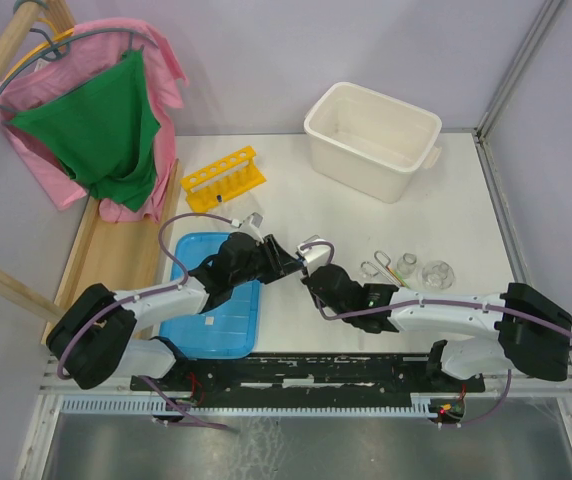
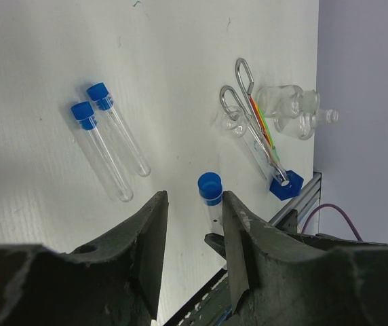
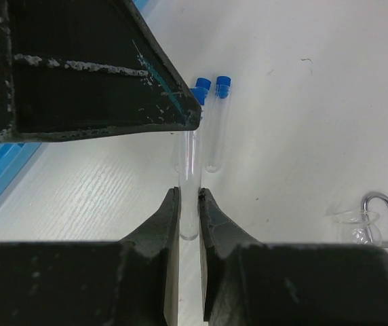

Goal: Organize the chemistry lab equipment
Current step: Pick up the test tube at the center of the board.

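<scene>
My right gripper is shut on the round end of a clear blue-capped tube, held above the table. Its cap sits just past the tips of my open left gripper, close to the right-hand finger; nothing is pinched between those fingers. Two more capped tubes lie side by side on the table. Metal tongs, small glass flasks and a thin coloured rod lie together near the table's edge. The yellow rack stands left of centre. Both grippers meet mid-table.
A white tub stands at the back right. A flat blue lid lies under the left arm. Pink and green cloths hang on a wooden frame at the far left. A blue hexagonal piece lies beside the tongs.
</scene>
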Controlling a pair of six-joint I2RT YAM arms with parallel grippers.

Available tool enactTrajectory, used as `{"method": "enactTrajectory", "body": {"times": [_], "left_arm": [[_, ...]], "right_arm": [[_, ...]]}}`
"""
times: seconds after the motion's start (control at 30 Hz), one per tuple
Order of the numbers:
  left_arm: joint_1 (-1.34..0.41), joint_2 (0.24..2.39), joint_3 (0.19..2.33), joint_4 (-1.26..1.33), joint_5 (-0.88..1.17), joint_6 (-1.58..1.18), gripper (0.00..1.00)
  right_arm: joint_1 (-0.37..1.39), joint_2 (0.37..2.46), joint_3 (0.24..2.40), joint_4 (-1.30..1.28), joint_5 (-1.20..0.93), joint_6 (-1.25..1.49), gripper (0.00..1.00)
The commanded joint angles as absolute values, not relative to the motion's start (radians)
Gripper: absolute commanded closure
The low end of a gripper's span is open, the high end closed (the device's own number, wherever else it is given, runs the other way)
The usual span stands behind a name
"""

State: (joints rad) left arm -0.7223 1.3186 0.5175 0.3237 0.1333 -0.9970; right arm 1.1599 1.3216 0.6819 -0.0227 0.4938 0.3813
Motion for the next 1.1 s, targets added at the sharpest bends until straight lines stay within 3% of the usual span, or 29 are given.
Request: {"method": "enactTrajectory", "body": {"times": [0.0,0.37,0.57,0.77,0.83,0.87,0.97,1.07], "left_arm": [[-0.732,1.328,0.557,0.386,0.125,-0.976,0.56],[-0.738,1.299,0.566,0.380,0.122,-0.983,0.57],[-0.739,1.314,0.562,0.381,0.135,-0.977,0.79],[-0.741,1.327,0.555,0.375,0.136,-0.967,0.86],[-0.740,1.336,0.557,0.366,0.130,-0.961,0.92],[-0.741,1.338,0.559,0.356,0.121,-0.954,0.95],[-0.740,1.325,0.563,0.316,0.070,-0.931,0.97],[-0.739,1.298,0.582,0.230,-0.027,-0.878,0.97]], "right_arm": [[1.185,1.322,0.689,0.044,0.474,0.391,0.89],[1.190,1.330,0.689,0.051,0.472,0.392,0.89],[1.192,1.336,0.692,0.047,0.486,0.395,0.89],[1.192,1.338,0.691,0.044,0.495,0.400,0.89],[1.192,1.337,0.690,0.042,0.495,0.401,0.83],[1.194,1.334,0.688,0.044,0.493,0.401,0.74],[1.193,1.318,0.681,0.047,0.483,0.398,0.59],[1.195,1.290,0.668,0.056,0.463,0.390,0.53]]}}
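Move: Just ahead of the left hand, the upright test tube held by the right has its middle about 1 cm forward, 2 cm right and 3 cm below; from the right hand that middle is straight above by some 2 cm. The left gripper is about 5 cm above and 2 cm left of the right hand. Two lying tubes are roughly 7 cm ahead of the left hand, neither left nor right, and 9 cm below; the blue tray's middle is some 20 cm left, 1 cm back. Bringing the tube's blue cap in between the waiting left fingers, the right hand slides about 1.5 cm left and back, then holds. The left shifts barely half a centimetre right and up and pinches the cap; only then do the right fingers open, letting go of the tube's lower end, as the left starts easing back left and down. ##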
